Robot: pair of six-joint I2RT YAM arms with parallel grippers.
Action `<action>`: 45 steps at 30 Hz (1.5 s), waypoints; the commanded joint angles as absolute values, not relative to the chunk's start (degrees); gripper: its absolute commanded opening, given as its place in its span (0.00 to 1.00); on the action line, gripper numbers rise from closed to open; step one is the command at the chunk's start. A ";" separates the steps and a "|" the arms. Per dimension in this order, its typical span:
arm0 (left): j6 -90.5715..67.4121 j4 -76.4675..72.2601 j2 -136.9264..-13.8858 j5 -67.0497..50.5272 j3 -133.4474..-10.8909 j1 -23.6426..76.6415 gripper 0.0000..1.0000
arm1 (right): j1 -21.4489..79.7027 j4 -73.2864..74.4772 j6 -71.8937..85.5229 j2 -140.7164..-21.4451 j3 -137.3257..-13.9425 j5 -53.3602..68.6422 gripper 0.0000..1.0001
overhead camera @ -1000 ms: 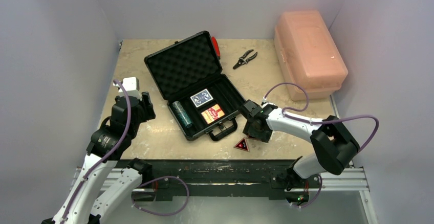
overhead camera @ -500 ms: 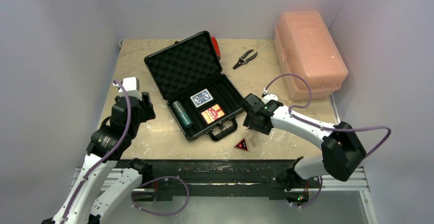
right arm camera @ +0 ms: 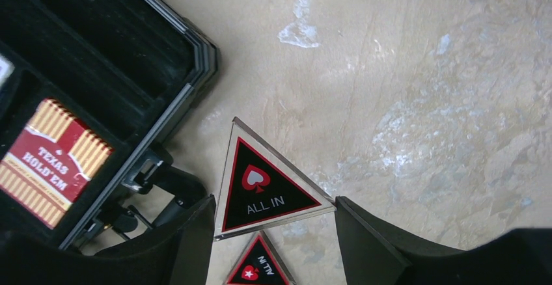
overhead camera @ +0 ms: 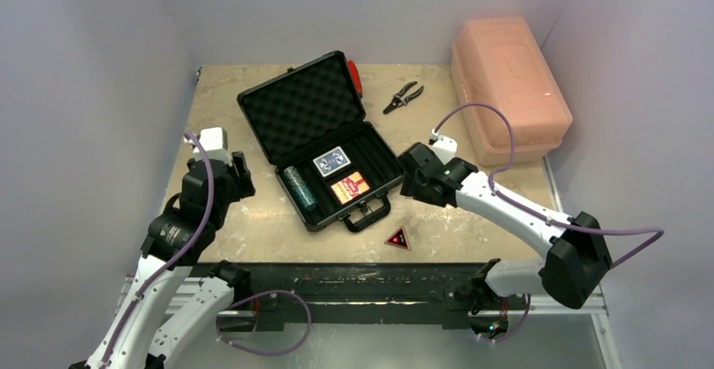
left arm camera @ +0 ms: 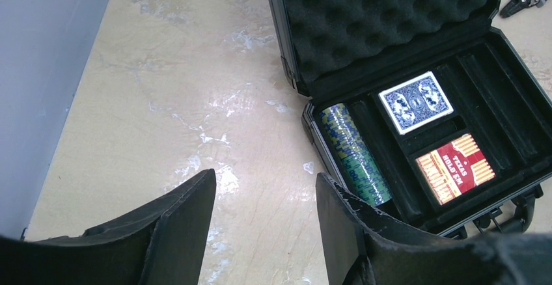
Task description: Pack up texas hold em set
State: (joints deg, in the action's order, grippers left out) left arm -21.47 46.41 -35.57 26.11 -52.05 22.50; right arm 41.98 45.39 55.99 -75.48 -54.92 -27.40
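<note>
The black briefcase point(overhead camera: 376, 157) lies open mid-table with its foam lid point(overhead camera: 303, 108) up. Inside are a blue deck point(overhead camera: 332, 161), an orange-red deck point(overhead camera: 349, 188) and a teal chip roll point(overhead camera: 298, 187). My right gripper point(right arm camera: 272, 202) is shut on a red-black "ALL IN" triangle point(right arm camera: 267, 184), held above the table just right of the case's handle corner. Below it, a second triangle point(overhead camera: 397, 237) lies flat on the table. My left gripper point(left arm camera: 265, 177) hangs open over bare table left of the case, holding nothing.
A large pink plastic box point(overhead camera: 509, 87) stands at the back right. Pliers point(overhead camera: 404, 97) and a red-handled tool point(overhead camera: 356, 77) lie behind the case. Grey walls close in the left, back and right sides.
My right gripper has risen from beside the lying triangle and moved back along the case's right side, carrying the other triangle. The left arm has stayed put.
</note>
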 commanded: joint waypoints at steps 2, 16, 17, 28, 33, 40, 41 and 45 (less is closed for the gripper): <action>-21.80 45.88 -35.21 27.55 -53.79 21.97 0.58 | 41.83 41.67 47.97 -74.03 -60.19 -29.11 0.35; -21.73 45.44 -35.16 27.05 -53.79 21.97 0.56 | 41.76 37.20 36.82 -81.78 -71.65 -23.31 0.35; -21.72 45.39 -35.16 27.07 -53.79 21.97 0.56 | 41.80 36.92 36.30 -82.35 -72.65 -22.79 0.35; -21.71 45.53 -34.89 26.74 -53.88 21.97 0.56 | 41.92 35.42 31.34 -91.45 -81.31 -16.83 0.35; -21.76 45.43 -34.89 26.46 -53.89 21.97 0.56 | 41.84 34.67 29.48 -94.68 -83.94 -13.83 0.36; -21.80 45.34 -34.63 26.37 -53.79 21.97 0.56 | 42.05 34.80 26.94 -99.59 -88.39 -10.86 0.36; -21.82 45.33 -34.63 26.37 -53.79 21.97 0.56 | 42.14 34.87 26.78 -100.37 -89.00 -10.55 0.36; -21.81 45.35 -34.54 26.32 -53.88 21.97 0.56 | 42.52 36.07 26.54 -104.22 -92.49 -10.19 0.35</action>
State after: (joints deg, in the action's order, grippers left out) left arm -21.47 46.39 -35.00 26.33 -52.05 22.50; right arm 42.06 36.42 28.21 -102.15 -87.66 -11.57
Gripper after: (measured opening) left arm 0.561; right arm 0.653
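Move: The right hand already holds an ALL IN triangle. The case's empty right-hand channels lie about 17 cm ahead, 11 cm left and 9 cm below it. The Texas Hold'em box is some 7 cm ahead and 19 cm left, the blue card deck 16 cm ahead and 24 cm left. The second triangle lies on the table 10 cm back and 5 cm left. From the idle left hand, the channels are roughly 19 cm ahead, 34 cm right and 23 cm below. Keeping its pinch on the triangle's sides, the right hand carries it some 14 cm left and 11 cm forward, in over the open case towards the empty right-hand channels. It climbs about 6 cm early on to clear the case, then eases down a little, while the wrist turns roughly 30 degrees counter-clockwise. ##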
